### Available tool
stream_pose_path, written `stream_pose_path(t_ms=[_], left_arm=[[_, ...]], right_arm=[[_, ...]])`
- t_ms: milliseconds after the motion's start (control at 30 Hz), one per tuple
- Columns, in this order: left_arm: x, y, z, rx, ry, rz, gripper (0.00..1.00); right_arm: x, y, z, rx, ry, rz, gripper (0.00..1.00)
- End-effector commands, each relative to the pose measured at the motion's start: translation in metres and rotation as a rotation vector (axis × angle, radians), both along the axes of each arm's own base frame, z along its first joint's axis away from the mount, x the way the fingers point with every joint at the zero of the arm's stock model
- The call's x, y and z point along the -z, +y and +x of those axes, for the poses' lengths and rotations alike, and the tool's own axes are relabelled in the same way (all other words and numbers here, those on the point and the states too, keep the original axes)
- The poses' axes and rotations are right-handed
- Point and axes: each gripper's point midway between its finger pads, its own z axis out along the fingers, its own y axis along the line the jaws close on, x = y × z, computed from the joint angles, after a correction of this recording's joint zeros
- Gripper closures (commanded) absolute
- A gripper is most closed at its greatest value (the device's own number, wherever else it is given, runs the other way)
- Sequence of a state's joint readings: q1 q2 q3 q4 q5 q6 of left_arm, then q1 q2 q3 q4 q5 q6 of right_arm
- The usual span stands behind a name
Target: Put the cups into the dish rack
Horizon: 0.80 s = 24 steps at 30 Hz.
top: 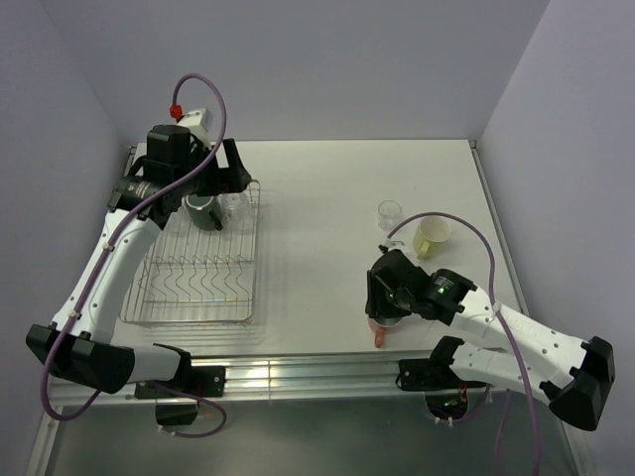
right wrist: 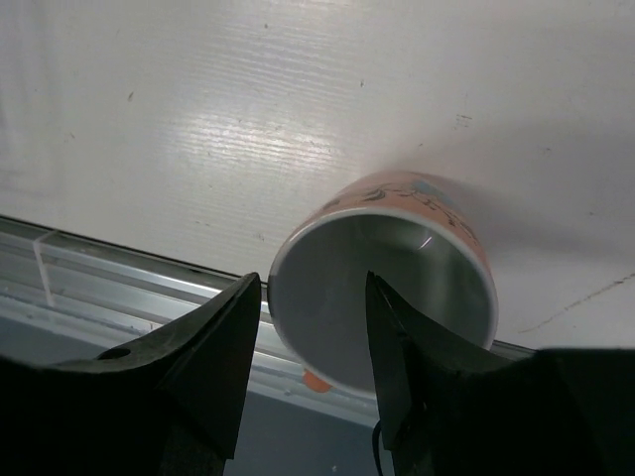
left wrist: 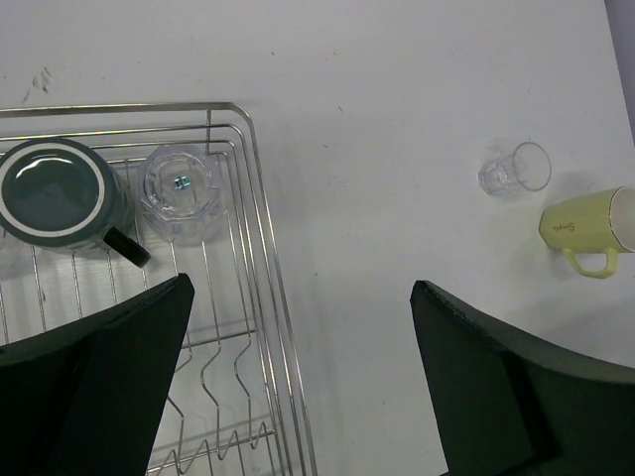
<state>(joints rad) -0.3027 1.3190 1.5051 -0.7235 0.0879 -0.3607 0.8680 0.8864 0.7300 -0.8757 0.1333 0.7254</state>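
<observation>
The silver wire dish rack [top: 198, 288] [left wrist: 248, 149] lies at the left. At its far end a black mug [top: 203, 210] [left wrist: 50, 193] and a clear glass [top: 233, 206] [left wrist: 181, 188] stand mouth down. My left gripper [top: 226, 183] [left wrist: 303, 297] hovers wide open above the rack's right rim, with nothing in it. Near the front edge stands an orange mug [right wrist: 397, 278] [top: 381, 327], white inside. My right gripper [right wrist: 313, 288] [top: 382, 309] is open and straddles its rim, one finger outside and one inside. A clear glass [top: 389, 212] [left wrist: 516, 171] and a yellow-green cup [top: 433, 236] [left wrist: 585, 226] sit on the table at the right.
A metal rail [top: 298, 372] [right wrist: 119, 278] runs along the table's front edge, right next to the orange mug. White walls close the table in at the back and at both sides.
</observation>
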Motion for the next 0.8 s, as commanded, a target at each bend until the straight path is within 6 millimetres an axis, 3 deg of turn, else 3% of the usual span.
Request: stream_pose_path(t_ms=[0,300,400,500,633,767], left_arm=[[-0.013,-0.006,0.0,0.029,-0.053,-0.028,0.01],[-0.006,-0.009,0.0,0.041,-0.039,-0.032,0.01],[-0.002,-0.009,0.0,0.037,-0.031,-0.029,0.01],[0.001,-0.007,0.0,0.032,-0.027,-0.023,0.01],[0.0,-0.005,0.001,0.023,-0.031,-0.017,0.01],[0.0,-0.006,0.002,0.019,-0.033,-0.027,0.01]], right_arm=[[0.004,0.004,0.008,0.03,-0.03,0.006,0.46],[0.011,0.011,0.009,0.032,-0.02,0.008,0.47],[0.02,0.014,0.007,0.023,-0.003,-0.003,0.52],[0.025,0.016,0.007,0.019,0.0,-0.022,0.68],[0.021,0.018,0.012,0.022,-0.021,-0.036,1.0],[-0.004,0.032,0.025,0.01,-0.067,-0.001,1.0]])
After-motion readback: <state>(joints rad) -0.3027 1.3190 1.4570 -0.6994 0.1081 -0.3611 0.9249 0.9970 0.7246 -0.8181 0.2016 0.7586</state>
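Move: The pink cup's mouth opens just below the right hand, whose half-open fingers already straddle its left rim; its middle lies about 3 cm to the right, 1 cm ahead and 5 cm down. From that hand the yellow mug stands some 23 cm ahead and 18 cm right, the small glass about 29 cm ahead and 7 cm right. From the left hand, the pink cup is roughly 21 cm back, 37 cm right and 25 cm below. The pink cup's left wall is taken between the right fingers, one inside the mouth and one outside. The hand sinks about 2.5 cm over the rim while easing 1.5 cm left, then the fingers close from half open and pinch the wall; at the close it comes back up by about half a centimetre. The left hand, empty and wide open, settles about 1.5 cm lower by the rack. ##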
